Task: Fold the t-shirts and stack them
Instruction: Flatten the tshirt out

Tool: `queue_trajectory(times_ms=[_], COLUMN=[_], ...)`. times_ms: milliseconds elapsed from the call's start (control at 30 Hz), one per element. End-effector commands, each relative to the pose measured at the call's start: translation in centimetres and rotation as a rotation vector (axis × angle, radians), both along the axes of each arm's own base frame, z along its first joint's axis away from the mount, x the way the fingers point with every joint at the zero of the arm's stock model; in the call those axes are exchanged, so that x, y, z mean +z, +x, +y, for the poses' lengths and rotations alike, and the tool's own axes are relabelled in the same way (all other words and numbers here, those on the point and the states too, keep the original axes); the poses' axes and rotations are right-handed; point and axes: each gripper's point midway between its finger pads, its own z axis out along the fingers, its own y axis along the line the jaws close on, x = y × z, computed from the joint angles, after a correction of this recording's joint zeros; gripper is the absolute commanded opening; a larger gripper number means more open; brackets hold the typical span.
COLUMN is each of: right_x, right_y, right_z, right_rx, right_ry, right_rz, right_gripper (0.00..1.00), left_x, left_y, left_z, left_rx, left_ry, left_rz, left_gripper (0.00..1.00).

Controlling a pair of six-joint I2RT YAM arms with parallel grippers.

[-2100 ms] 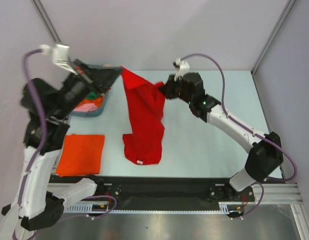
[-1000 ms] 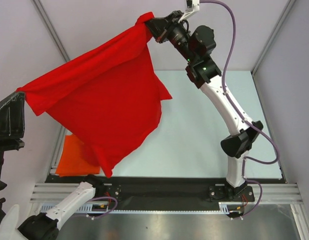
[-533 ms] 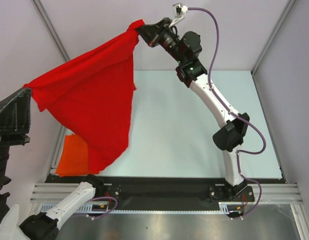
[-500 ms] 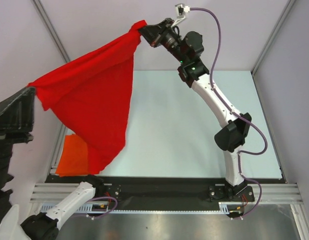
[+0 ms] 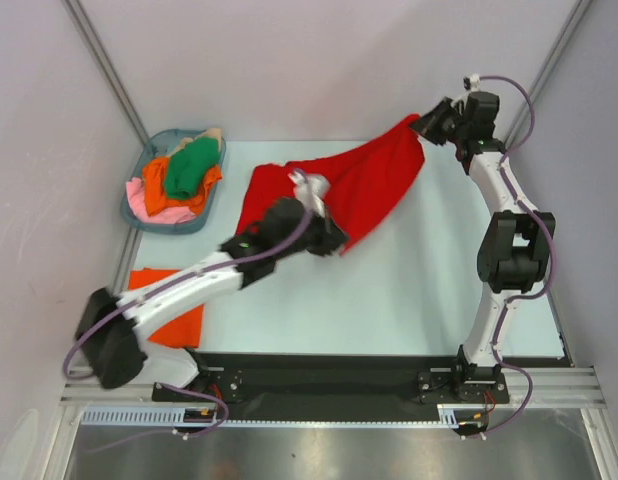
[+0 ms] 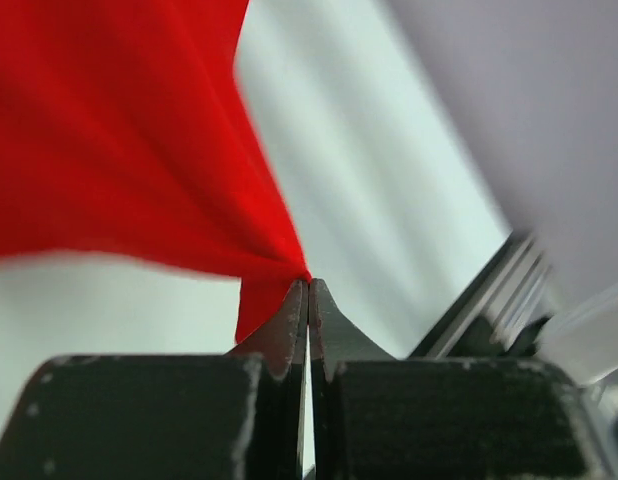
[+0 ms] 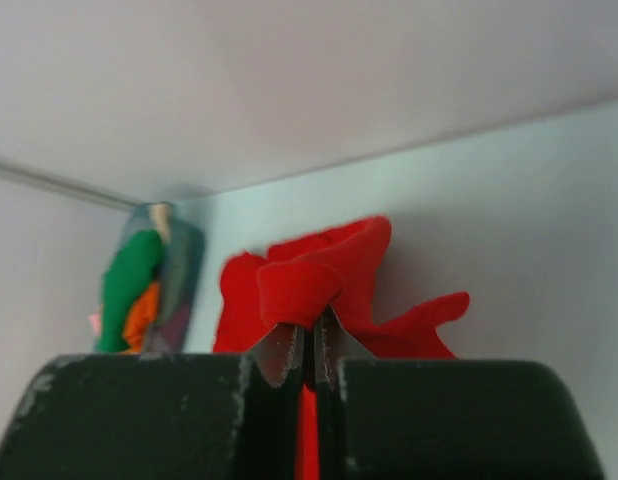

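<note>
A bright red t-shirt (image 5: 374,180) is stretched low over the middle of the table, running from the back right toward the centre. My left gripper (image 5: 332,242) is shut on its near corner, and the left wrist view shows red cloth (image 6: 139,130) pinched at the fingertips of that gripper (image 6: 308,286). My right gripper (image 5: 425,124) is shut on the far right corner; its wrist view shows a red fold (image 7: 309,280) bunched over the tips of the gripper (image 7: 311,322). An orange t-shirt (image 5: 174,300) lies folded flat at the near left.
A blue-grey basket (image 5: 181,228) at the back left holds crumpled green (image 5: 191,168), orange, pink and beige shirts. It also shows in the right wrist view as the basket (image 7: 181,270). The left arm reaches diagonally across the table above the folded orange shirt.
The red t-shirt was held high and spread in the air; both grippers have brought it down over the table. The right gripper swung to the back right, the left to the centre.
</note>
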Motion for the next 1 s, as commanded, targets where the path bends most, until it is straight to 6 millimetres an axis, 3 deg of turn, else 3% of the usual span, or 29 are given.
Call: queue_trajectory(times_ms=[0, 67, 100, 167, 233, 267, 367, 500, 533, 567, 600, 633, 667, 700, 733, 767, 800, 833, 867, 900, 933, 967], right_x=[-5.4, -8.3, -9.2, -11.2, -11.7, -12.4, -13.4, -14.9, -15.0, -15.1, -15.1, -14.9, -14.5, -14.2, -14.0, -13.0, -12.8, -12.6, -12.1, -11.6, -11.2, -11.4], right_y=[-0.4, -0.7, -0.5, -1.0, -1.3, -1.6, -2.1, -2.7, -2.8, -3.0, -3.1, -3.2, -3.6, -3.8, -4.1, -4.6, -5.0, -5.8, -6.3, -7.4, -7.9, -8.5], right_z=[-3.7, -5.7, -6.8, -8.8, -9.8, -10.6, -11.9, -13.5, -13.7, -14.1, -14.2, -14.3, -14.7, -14.7, -15.0, -15.9, -16.3, -16.3, -16.8, -16.4, -15.2, -14.1], right_rx=[0.006, -0.035, -0.063, -0.128, -0.151, -0.186, -0.219, -0.273, -0.275, -0.289, -0.29, -0.287, -0.307, -0.318, -0.337, -0.395, -0.423, -0.446, -0.484, -0.478, -0.456, -0.419], right_ry=[-0.041, -0.086, -0.106, -0.179, -0.217, -0.247, -0.315, -0.393, -0.41, -0.427, -0.436, -0.45, -0.469, -0.489, -0.506, -0.55, -0.571, -0.598, -0.63, -0.635, -0.637, -0.622], right_rz=[0.172, 0.264, 0.291, 0.361, 0.38, 0.409, 0.444, 0.489, 0.489, 0.493, 0.497, 0.495, 0.5, 0.499, 0.503, 0.5, 0.509, 0.532, 0.54, 0.543, 0.53, 0.524], right_gripper=[0.01, 0.01, 0.01, 0.01, 0.02, 0.02, 0.02, 0.05, 0.07, 0.15, 0.2, 0.24, 0.35, 0.42, 0.47, 0.58, 0.63, 0.67, 0.69, 0.7, 0.71, 0.72], left_x=[-1.2, -4.2, -6.7, -9.2, -10.8, -12.6, -14.1, -14.0, -14.0, -14.2, -14.6, -14.6, -14.3, -15.6, -13.8, -13.1, -13.9, -11.2, -10.5, -11.5, -8.5, -8.0], left_y=[-1.4, -3.3, -3.4, -4.6, -5.0, -5.1, -6.2, -7.9, -8.3, -8.8, -8.8, -8.5, -7.6, -7.6, -7.4, -7.0, -6.6, -6.1, -5.9, -5.8, -4.8, -4.4], left_z=[-6.7, -10.1, -11.7, -13.6, -14.9, -15.5, -17.0, -19.2, -19.6, -19.8, -19.5, -19.0, -18.3, -16.5, -15.6, -14.4, -12.4, -10.9, -9.6, -7.4, -5.2, -3.6], left_rx=[-0.053, -0.117, -0.13, -0.165, -0.199, -0.207, -0.259, -0.321, -0.338, -0.366, -0.364, -0.349, -0.309, -0.286, -0.277, -0.267, -0.228, -0.209, -0.19, -0.157, -0.103, -0.07], left_ry=[-0.039, -0.004, 0.032, 0.063, 0.077, 0.102, 0.117, 0.128, 0.129, 0.136, 0.164, 0.185, 0.207, 0.268, 0.26, 0.28, 0.335, 0.31, 0.312, 0.355, 0.307, 0.302], left_rz=[0.002, 0.053, 0.088, 0.122, 0.155, 0.18, 0.214, 0.203, 0.203, 0.207, 0.215, 0.208, 0.166, 0.173, 0.142, 0.113, 0.113, 0.066, 0.053, 0.061, 0.023, 0.022], left_gripper=[0.0, 0.0, 0.0, 0.01, 0.0, 0.0, 0.0, 0.0, 0.05, 0.13, 0.24, 0.4, 0.5, 0.59, 0.74, 0.8, 0.82, 0.84, 0.84, 0.84, 0.84, 0.84])
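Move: Each hand already holds a corner of the red t-shirt. The left hand's laying-down spot on the table is about 17 cm right, 7 cm back and 19 cm below. The right hand's is about 14 cm right, 4 cm back and 18 cm below. From the left hand, the laundry basket stands roughly 24 cm ahead, 38 cm left and 17 cm lower, and the orange t-shirt lies about 10 cm back, 41 cm left, at table height. Both hands swing down about 18 cm and right 15, then open, releasing the t-shirt's corners on the table. ##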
